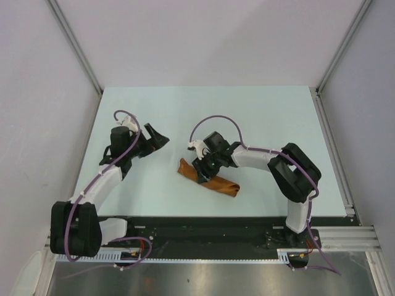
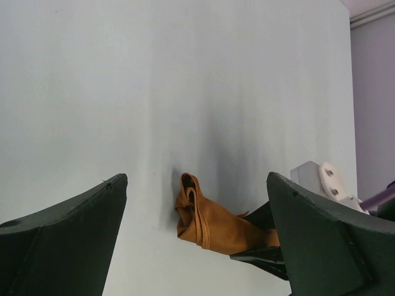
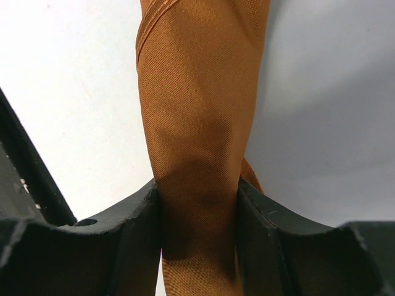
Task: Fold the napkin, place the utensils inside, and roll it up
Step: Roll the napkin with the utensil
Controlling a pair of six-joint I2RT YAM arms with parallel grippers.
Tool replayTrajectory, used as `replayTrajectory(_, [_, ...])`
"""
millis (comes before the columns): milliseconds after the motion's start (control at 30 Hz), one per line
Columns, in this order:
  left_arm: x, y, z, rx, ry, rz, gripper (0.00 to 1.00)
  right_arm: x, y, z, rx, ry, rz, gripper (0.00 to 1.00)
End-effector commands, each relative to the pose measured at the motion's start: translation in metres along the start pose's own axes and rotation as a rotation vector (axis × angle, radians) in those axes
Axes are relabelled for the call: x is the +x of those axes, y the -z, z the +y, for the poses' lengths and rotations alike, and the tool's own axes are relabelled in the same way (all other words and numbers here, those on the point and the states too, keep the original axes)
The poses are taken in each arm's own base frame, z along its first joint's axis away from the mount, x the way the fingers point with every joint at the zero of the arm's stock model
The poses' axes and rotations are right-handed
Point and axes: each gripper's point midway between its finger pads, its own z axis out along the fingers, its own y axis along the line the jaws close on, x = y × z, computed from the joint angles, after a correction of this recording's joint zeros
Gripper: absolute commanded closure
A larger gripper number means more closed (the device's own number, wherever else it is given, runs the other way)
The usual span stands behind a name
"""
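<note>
The rust-brown napkin (image 1: 223, 185) lies rolled into a slim bundle near the middle of the table. My right gripper (image 1: 201, 169) is shut on it close to its left end. In the right wrist view the cloth (image 3: 197, 111) fills the gap between the two dark fingers (image 3: 133, 228) of that gripper (image 3: 199, 194). My left gripper (image 1: 158, 139) stands open to the left of the roll, apart from it. Its wrist view looks between its wide-spread jaws (image 2: 196, 179) at the roll's curled end (image 2: 207, 221). The utensils are hidden.
The pale green tabletop (image 1: 271, 117) is walled in by white panels at the back and on both sides. A black rail (image 1: 203, 231) with the arm bases runs along the near edge. The right arm's elbow (image 1: 296, 172) bulges out to the right of the roll.
</note>
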Motion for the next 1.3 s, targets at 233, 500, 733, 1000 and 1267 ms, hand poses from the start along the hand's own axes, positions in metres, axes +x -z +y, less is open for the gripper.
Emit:
replayTrajectory(233, [0.009,0.014,0.010,-0.028,-0.007,0.008,0.01,0.043,-0.023,0.014,-0.140,-0.195,0.126,0.51])
replayTrajectory(500, [0.024,0.009,0.005,0.059,-0.027,0.049,0.02,0.039,-0.020,0.001,-0.206,-0.303,0.082,0.51])
replayTrajectory(733, [0.072,-0.008,-0.002,0.134,-0.015,0.163,0.12,0.043,-0.025,-0.008,-0.260,-0.372,0.096,0.52])
replayTrajectory(1000, [0.096,-0.038,-0.025,0.195,-0.027,0.254,0.31,0.048,-0.028,-0.020,-0.278,-0.420,0.102,0.52])
replayTrajectory(1267, [0.109,-0.055,-0.022,0.189,-0.006,0.300,0.69,0.048,-0.025,-0.025,-0.262,-0.417,0.111,0.50])
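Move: Back and to the right of the open left hand lies the napkin roll's left end, about 4 cm back, 9 cm right and 11 cm down; its right end is some 30 cm right and 13 cm back of that hand. The right hand already grips the roll near its middle: the left end lies roughly 7 cm to its left and 4 cm farther out, the right end about 13 cm to its right and 5 cm back. Coming down on the roll's left end, the left hand first eases back a little, then swoops right and down, some 9 cm lower overall, turning clockwise and tipping its fingers down while they close to under half open around the end fold. The right hand stays in place, keeps its hold and turns some 30 degrees, its fingers growing flatter and swinging towards the base. ##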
